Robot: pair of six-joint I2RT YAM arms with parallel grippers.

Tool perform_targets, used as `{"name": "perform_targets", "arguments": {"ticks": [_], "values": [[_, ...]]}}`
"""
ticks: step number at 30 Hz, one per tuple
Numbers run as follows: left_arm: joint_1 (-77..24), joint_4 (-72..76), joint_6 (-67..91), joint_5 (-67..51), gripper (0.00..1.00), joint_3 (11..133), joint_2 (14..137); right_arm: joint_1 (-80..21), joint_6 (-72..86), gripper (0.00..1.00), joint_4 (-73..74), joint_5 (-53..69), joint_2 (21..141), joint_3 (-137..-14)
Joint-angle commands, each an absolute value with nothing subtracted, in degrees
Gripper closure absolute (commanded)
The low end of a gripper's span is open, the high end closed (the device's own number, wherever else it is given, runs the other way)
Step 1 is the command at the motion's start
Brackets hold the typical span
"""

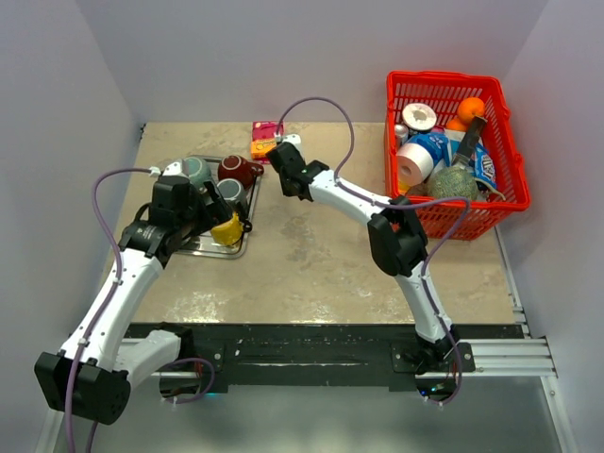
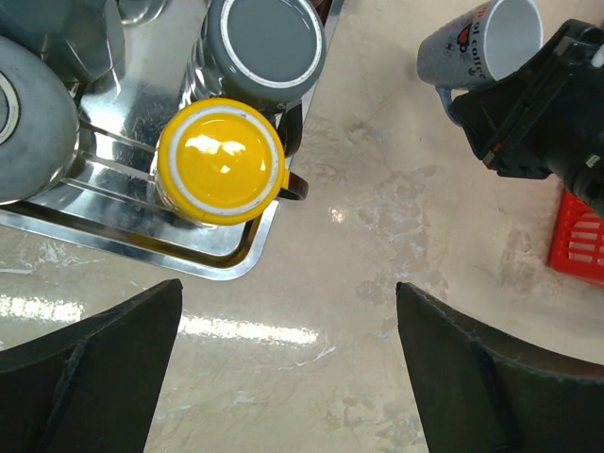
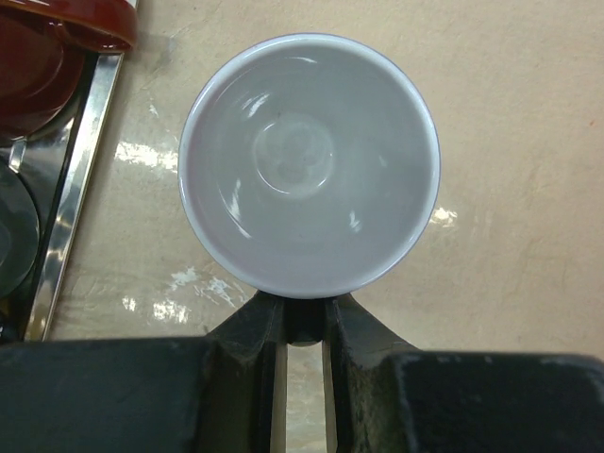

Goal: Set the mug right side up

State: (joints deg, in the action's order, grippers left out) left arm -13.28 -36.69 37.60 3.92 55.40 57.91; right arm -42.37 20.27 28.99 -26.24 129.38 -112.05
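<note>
My right gripper [image 3: 304, 326] is shut on the handle of a white mug [image 3: 309, 160], and its wrist view looks straight into the mug's open mouth. The left wrist view has that mug [image 2: 481, 47] at the top right, printed on its side, mouth tilted up, held above the table just right of the tray. From above, the mug [image 1: 288, 141] shows only as a small white shape at the tip of the right gripper [image 1: 283, 153]. Over the tray, my left gripper [image 2: 288, 359] stands wide open, nothing between its fingers.
A steel tray [image 2: 189, 255] at the left holds an upside-down yellow mug [image 2: 219, 160], a dark grey mug [image 2: 264, 42], a maroon mug [image 1: 238, 170] and a pale grey one [image 1: 195, 170]. Small pink and orange boxes [image 1: 264, 138] lie behind. A red basket [image 1: 453, 222] of groceries stands at the right.
</note>
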Motion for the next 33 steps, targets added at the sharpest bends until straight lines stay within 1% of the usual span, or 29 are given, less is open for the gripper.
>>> {"name": "perform_targets", "arguments": {"ticks": [1, 3, 8, 12, 13, 14, 15, 17, 18, 21, 22, 28, 29, 30, 33], "values": [[-13.45, -35.51, 34.55, 5.89, 0.01, 55.55, 59.06, -42.89, 19.95, 1.0, 29.26, -29.53, 132.18, -119.96], [-13.45, -35.68, 34.19, 6.06, 0.01, 55.9, 60.02, -42.89, 20.21, 1.0, 30.58, -29.62, 134.9, -122.94], [-13.45, -35.6, 32.96, 6.42, 0.01, 55.99, 61.61, -42.89, 21.09, 1.0, 31.11, -30.15, 137.28, -125.15], [-13.45, -35.51, 32.26, 6.5, 0.01, 55.81, 63.19, -42.89, 22.15, 1.0, 34.53, -30.23, 139.83, -128.05], [-13.45, -35.33, 32.08, 6.59, 0.01, 55.72, 63.45, -42.89, 22.41, 0.98, 34.63, -30.15, 140.01, -128.06], [-13.45, -35.16, 31.99, 6.59, 0.01, 55.55, 63.72, -42.8, 22.59, 0.93, 34.63, -29.97, 140.01, -127.62], [-13.45, -35.07, 31.99, 6.59, 0.01, 55.46, 64.16, -42.89, 22.76, 0.79, 34.54, -29.97, 139.92, -127.36], [-13.45, -34.72, 31.9, 6.33, 0.01, 55.28, 64.6, -42.89, 23.03, 0.61, 34.02, -29.53, 138.96, -126.39], [-13.45, -34.72, 31.9, 6.24, 0.01, 55.28, 65.03, -42.8, 23.03, 0.48, 33.32, -29.36, 138.43, -126.04], [-13.45, -34.37, 31.99, 5.8, 0.01, 55.19, 65.83, -42.89, 23.11, 0.33, 33.13, -28.65, 136.94, -125.86], [-13.45, -34.28, 31.99, 5.63, 0.01, 55.02, 66.0, -42.8, 23.72, 0.25, 33.31, -28.65, 136.67, -126.12], [-13.45, -34.02, 32.26, 4.48, 0.01, 54.49, 67.15, -42.89, 24.08, 0.1, 33.13, -28.21, 132.55, -127.0], [-13.45, -33.93, 32.34, 4.05, 0.01, 54.23, 67.15, -42.89, 23.82, 0.05, 33.13, -28.21, 131.93, -126.91], [-13.45, -33.66, 32.34, 3.69, 0.01, 54.14, 67.32, -42.89, 23.56, 0.02, 33.13, -28.13, 130.36, -126.65], [-13.45, -32.52, 32.08, 1.15, 0.01, 53.35, 67.67, -42.8, 22.24, 0.01, 33.4, -27.95, 126.15, -124.64]]}}
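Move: The patterned mug is already upright in the right hand, held by its handle, its middle some 6 cm ahead and 1 cm left of that hand. It is bound for a bare table spot about 8 cm ahead, 3 cm left and 8 cm below. The red mug is about 12 cm ahead and 15 cm left, the packet 19 ahead and 7 left. The open left hand has the yellow mug about 8 cm ahead, 2 left and 12 below, the patterned mug 17 ahead and 16 right. The patterned mug is lowered about 3 cm by the right hand, easing some 2 cm forward and 2 cm left towards the tray's right side, and set on the bare table; the fingers then open wide, let go of its handle and the hand rises about 4 cm. Meanwhile the left hand, still open, sinks about 5 cm towards the yellow mug, tipping slightly downward. ##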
